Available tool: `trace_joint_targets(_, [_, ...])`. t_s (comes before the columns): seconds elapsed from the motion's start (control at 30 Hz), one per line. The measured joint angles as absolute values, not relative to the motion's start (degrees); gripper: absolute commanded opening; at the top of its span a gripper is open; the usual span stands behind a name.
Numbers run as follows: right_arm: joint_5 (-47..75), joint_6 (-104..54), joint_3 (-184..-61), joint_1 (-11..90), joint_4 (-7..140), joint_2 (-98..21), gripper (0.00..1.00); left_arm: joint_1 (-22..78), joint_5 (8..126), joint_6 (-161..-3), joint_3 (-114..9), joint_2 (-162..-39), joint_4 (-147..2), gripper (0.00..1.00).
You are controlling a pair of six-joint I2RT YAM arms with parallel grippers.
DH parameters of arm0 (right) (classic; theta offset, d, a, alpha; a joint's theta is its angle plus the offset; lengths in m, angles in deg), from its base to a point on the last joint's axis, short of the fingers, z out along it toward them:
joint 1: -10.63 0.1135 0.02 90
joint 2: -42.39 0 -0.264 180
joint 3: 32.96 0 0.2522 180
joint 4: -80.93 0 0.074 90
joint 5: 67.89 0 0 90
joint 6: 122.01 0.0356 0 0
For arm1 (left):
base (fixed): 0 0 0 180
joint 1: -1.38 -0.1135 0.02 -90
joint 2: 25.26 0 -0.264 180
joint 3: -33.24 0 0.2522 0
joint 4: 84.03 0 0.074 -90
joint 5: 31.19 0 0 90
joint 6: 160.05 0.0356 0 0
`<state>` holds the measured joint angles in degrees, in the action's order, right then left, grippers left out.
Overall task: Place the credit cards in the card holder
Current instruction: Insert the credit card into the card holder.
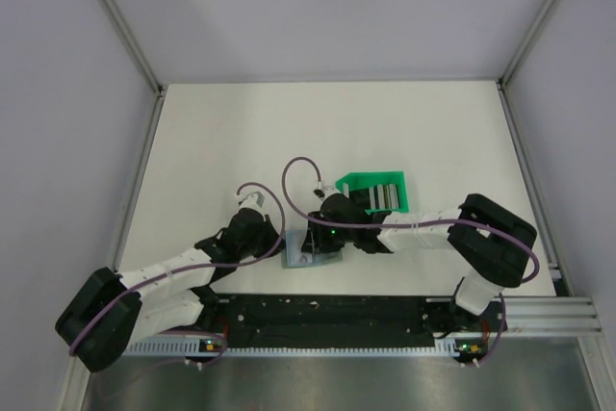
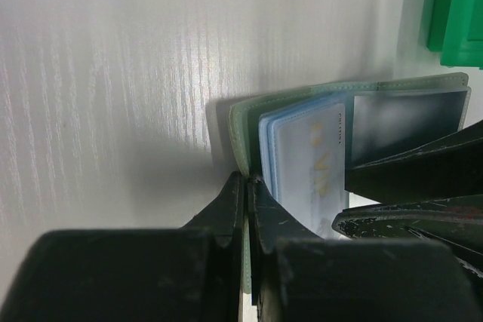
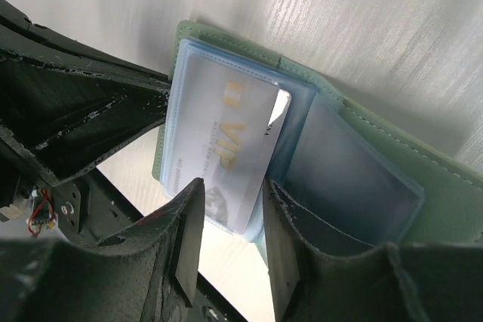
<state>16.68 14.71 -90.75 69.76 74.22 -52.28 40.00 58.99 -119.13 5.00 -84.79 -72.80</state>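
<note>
The card holder (image 1: 294,255) lies open near the front edge, grey-green outside (image 3: 445,209) with light blue sleeves inside. My left gripper (image 2: 247,180) is shut on the edge of its cover (image 2: 240,137). A whitish credit card (image 3: 219,141) marked VIP lies on the left sleeves (image 2: 313,164), partly under the clear plastic. My right gripper (image 3: 232,190) stands open just above that card's near end, one finger over the card and the other just past its edge. I cannot tell whether the fingers touch it. More grey and dark credit cards (image 1: 382,196) stand in the green bin.
The bright green plastic bin (image 1: 373,192) sits just behind the right wrist and shows at the top right corner of the left wrist view (image 2: 456,13). The black rail (image 1: 327,313) holding the arm bases runs along the near edge, close to the card holder.
</note>
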Motion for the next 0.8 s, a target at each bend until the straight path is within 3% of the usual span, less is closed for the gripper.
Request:
trace_joint_targets(0.43, [18.78,13.15,-91.15,69.85,72.53,-51.80,0.40,40.00,58.91,-118.78,4.37,-84.79,-71.40,0.00])
trace_joint_targets(0.8, [28.53,8.52,-96.55,69.00,60.07,-41.66,0.41,40.00,57.62,-118.28,1.42,-83.82,-63.40,0.00])
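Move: The VIP card in the holder's left pocket lies about 3 cm to the right hand's left, 1 cm ahead and 2 cm below its open fingers. The holder's clear right flap sits some 4 cm right of that hand, level fore-and-aft and 1 cm below. The remaining cards in the green tray are roughly 16 cm right, 12 cm ahead and 1 cm lower. From the left hand, pinching the holder's left edge, the VIP card is about 4 cm right and 2 cm back, nearly level. Up and away from the VIP card goes the right hand after a short pause: first it draws back about 3 cm to the right, then climbs some 6 cm while reaching about 4 cm forward, tilting roughly 15 degrees, fingers still parted and empty. The left hand keeps its pinch on the holder's left edge and eases about 1 cm left. ##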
